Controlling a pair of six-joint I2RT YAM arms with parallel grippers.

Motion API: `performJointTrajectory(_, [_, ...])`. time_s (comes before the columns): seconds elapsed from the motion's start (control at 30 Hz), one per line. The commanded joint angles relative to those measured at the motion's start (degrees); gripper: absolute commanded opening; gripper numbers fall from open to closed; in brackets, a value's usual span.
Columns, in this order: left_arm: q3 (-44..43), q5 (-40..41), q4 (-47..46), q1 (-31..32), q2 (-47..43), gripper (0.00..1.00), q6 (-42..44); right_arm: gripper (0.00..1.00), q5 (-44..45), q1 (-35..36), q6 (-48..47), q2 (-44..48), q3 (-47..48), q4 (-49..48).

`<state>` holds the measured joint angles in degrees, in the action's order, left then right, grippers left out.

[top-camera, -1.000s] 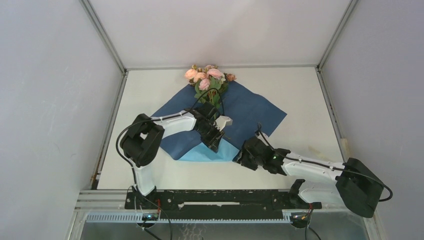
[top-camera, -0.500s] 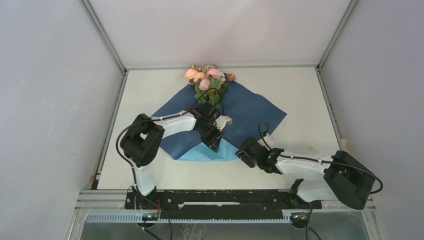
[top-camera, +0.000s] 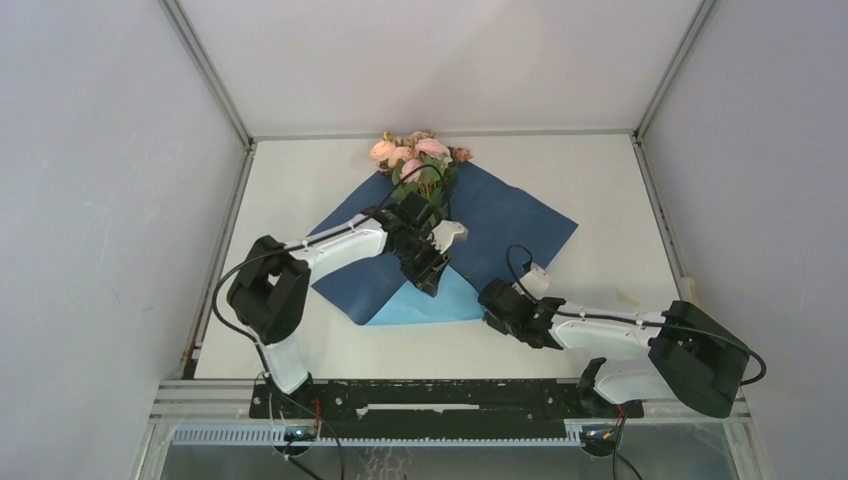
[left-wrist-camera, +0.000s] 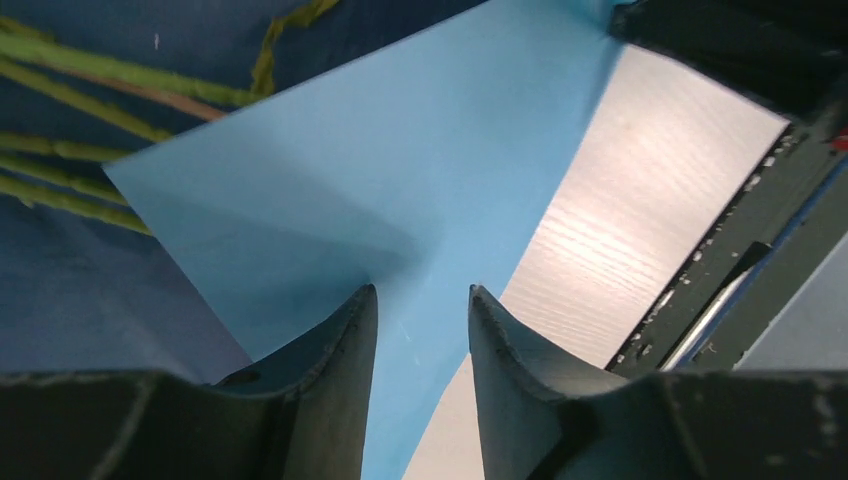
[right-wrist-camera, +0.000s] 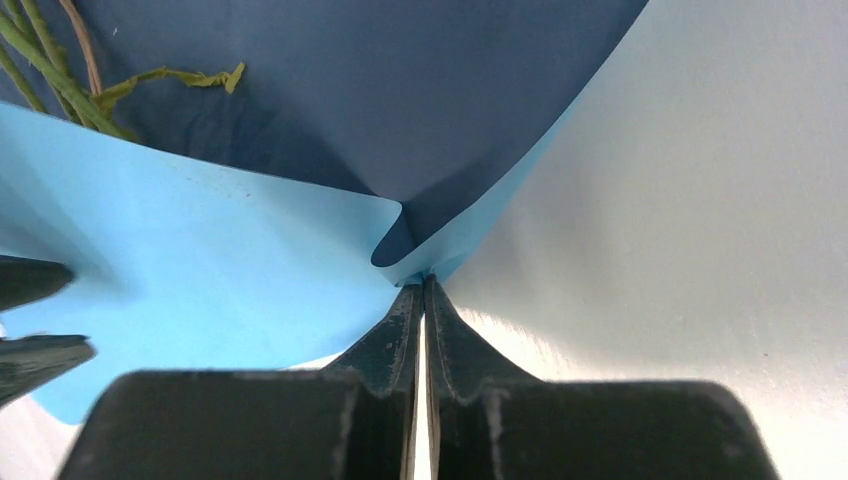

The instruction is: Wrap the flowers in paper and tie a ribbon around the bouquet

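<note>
The flowers (top-camera: 415, 155), pink roses, lie at the back of the table, their green stems (left-wrist-camera: 100, 70) running down onto the paper (top-camera: 500, 215). The paper lies navy side up, with its near corner folded over as a light-blue flap (top-camera: 430, 302). My left gripper (top-camera: 432, 280) hovers over that flap, open; the flap's edge (left-wrist-camera: 420, 200) shows in the gap between its fingers. My right gripper (right-wrist-camera: 423, 280) is shut on the paper's folded edge at the flap's right end (top-camera: 492, 298). The ribbon is out of view, and no wrapped bouquet shows.
The white table (top-camera: 610, 190) is boxed in by grey walls with metal corner posts. A black rail (top-camera: 430, 398) carrying the arm bases runs along the near edge. Bare tabletop lies to the right of the paper (right-wrist-camera: 700, 200).
My right gripper has slid in to the flap's right end and shut on the paper's fold. My left gripper's jaws have widened a little, and its arm has risen a little.
</note>
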<state>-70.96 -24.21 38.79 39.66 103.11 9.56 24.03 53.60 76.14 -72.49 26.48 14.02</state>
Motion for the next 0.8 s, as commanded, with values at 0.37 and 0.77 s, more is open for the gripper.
performJointTrajectory(0.37, [-8.28, -4.1, -2.64, 1.1, 7.59, 0.46, -3.1, 0.07, 7.65, 3.79, -7.76, 6.12, 4.44, 8.39])
performJointTrajectory(0.77, [-5.83, -5.04, -4.28, 0.48, 11.14, 0.46, -4.45, 0.63, 3.37, 4.42, -1.77, 1.61, 3.9, 4.86])
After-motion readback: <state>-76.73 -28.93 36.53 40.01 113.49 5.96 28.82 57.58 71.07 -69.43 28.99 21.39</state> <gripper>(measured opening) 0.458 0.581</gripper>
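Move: The folded-over light-blue flap is my aim: its spot for my left fingers lies about 3 cm right, 1 cm ahead and 4 cm below that hand. The yellow-green twig's tip is some 3 cm ahead and 5 cm right of it, the blossoms about 25 cm ahead and 3 cm left. My right fingertips already pinch the pleated fold corner; from them the flap spot is some 6 cm ahead and 7 cm left, the twig tip roughly 8 cm ahead and 5 cm left. I hop my left hand, fingers still part-open, about 3 cm to the right: up and over first, then some 6 cm down from the top of the arc onto the flap beside the stem ends. Meanwhile my right hand keeps its pinch on the fold corner, lifts it roughly 2 cm with a slight tilt, then spreads its fingers wide and lets the paper go, sinking a little. ##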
